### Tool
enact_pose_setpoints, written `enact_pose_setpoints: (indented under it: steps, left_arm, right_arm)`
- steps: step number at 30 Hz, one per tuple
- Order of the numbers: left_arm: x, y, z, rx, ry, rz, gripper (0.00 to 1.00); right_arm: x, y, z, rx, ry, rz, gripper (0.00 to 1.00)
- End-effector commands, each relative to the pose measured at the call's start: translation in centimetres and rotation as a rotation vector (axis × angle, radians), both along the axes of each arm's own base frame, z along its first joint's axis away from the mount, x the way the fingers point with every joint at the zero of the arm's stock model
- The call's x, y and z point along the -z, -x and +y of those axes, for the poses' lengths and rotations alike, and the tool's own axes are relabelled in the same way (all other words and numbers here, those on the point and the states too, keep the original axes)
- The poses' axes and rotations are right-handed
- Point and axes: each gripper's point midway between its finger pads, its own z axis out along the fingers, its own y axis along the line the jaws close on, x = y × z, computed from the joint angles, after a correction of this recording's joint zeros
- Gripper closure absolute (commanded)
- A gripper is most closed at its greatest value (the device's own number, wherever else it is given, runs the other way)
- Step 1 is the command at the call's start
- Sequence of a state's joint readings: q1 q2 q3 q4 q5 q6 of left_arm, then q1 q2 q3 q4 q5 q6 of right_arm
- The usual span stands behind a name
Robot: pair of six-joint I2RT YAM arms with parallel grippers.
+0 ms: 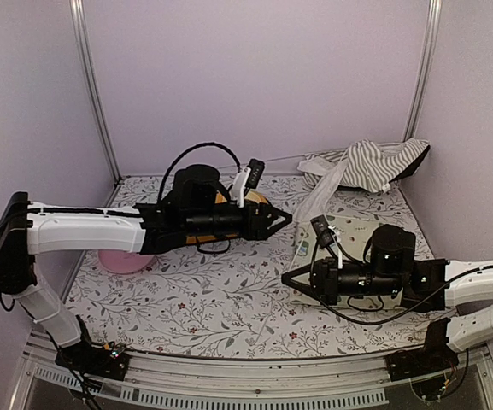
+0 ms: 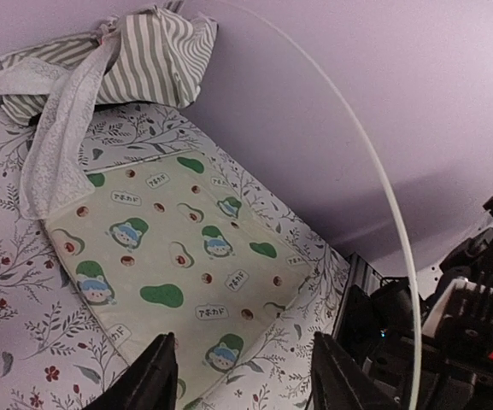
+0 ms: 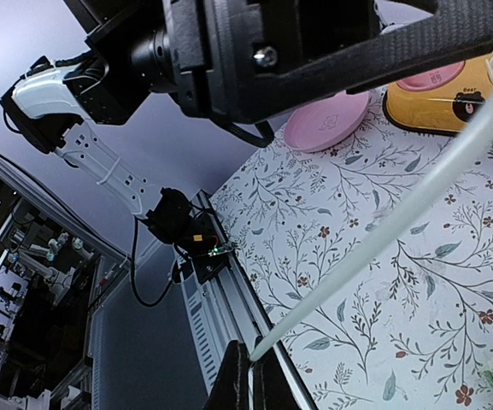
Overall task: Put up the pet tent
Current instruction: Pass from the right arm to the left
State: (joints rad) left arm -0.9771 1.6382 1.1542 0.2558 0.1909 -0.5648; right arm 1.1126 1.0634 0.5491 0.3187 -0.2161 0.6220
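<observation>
The pet tent [image 1: 374, 164] lies collapsed at the back right as a heap of striped fabric [image 2: 143, 60], its white lace curtain [image 1: 321, 198] trailing forward onto the mat. One thin white pole [image 3: 383, 248] runs out from my right gripper [image 3: 251, 348], which is shut on the pole's end well above the table. In the left wrist view the same pole [image 2: 383, 179] arcs high across the wall. My left gripper [image 2: 246, 380] hangs open over the mat's near corner with nothing between its fingers. From above, the left gripper [image 1: 282, 219] and the right gripper [image 1: 289, 278] are close together at mid-table.
A pale avocado-print mat [image 2: 178, 256] lies right of centre on the floral cloth. A pink dish [image 1: 122, 260] sits at the left. An orange bowl [image 3: 451, 102] is partly hidden under the left arm [image 1: 101, 231]. Lilac walls close in the back and both sides.
</observation>
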Motion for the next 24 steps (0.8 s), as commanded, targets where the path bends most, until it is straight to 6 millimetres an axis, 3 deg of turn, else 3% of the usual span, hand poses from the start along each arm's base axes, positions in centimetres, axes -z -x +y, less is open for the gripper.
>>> enact_pose_setpoints:
  steps: [1, 7, 11, 15, 22, 24]
  left_arm:
    - [-1.8, 4.0, 0.2, 0.182, 0.045, -0.028, 0.45]
    - [0.0, 8.0, 0.8, 0.340, -0.030, -0.027, 0.51]
    - [1.5, 10.2, -0.4, 0.436, -0.094, -0.012, 0.54]
    - [3.0, 10.7, -1.5, 0.464, -0.158, 0.011, 0.60]
    - [3.8, 11.0, -2.8, 0.496, -0.182, 0.022, 0.65]
    - [4.1, 11.0, -3.2, 0.500, -0.188, 0.031, 0.71]
  right_arm:
    - [1.2, -0.4, -0.9, 0.019, 0.055, -0.031, 1.00]
    - [1.8, -0.9, -1.1, 0.041, 0.087, -0.035, 1.00]
    - [2.3, -0.9, -0.9, 0.037, 0.110, -0.033, 1.00]
    - [2.4, -1.2, -1.0, 0.050, 0.121, -0.036, 1.00]
    - [2.8, -1.4, -1.4, 0.071, 0.140, -0.031, 1.00]
    - [2.9, -1.5, -1.5, 0.074, 0.144, -0.031, 1.00]
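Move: The tent pole's near end, pinched in the right gripper, lies about 13 cm back from the left hand, 1 cm to its right and some 4 cm lower. From the left hand, the netting's near end is roughly 16 cm ahead, 5 cm right and 21 cm below; the printed mat's middle is about 5 cm ahead, 17 cm right and 22 cm below. The left gripper is some 13 cm ahead of the right hand, 1 cm left and 4 cm above. Back towards the right gripper the left hand swings about 10 cm, roughly level at first and then also dropping some 4 cm, its wrist turning about 25 degrees clockwise, to bring its half-open, narrowing fingers around the pole just above the right hand's grip. The right hand keeps its pinch on the pole's end and sinks about 4 cm, tilting slightly. ##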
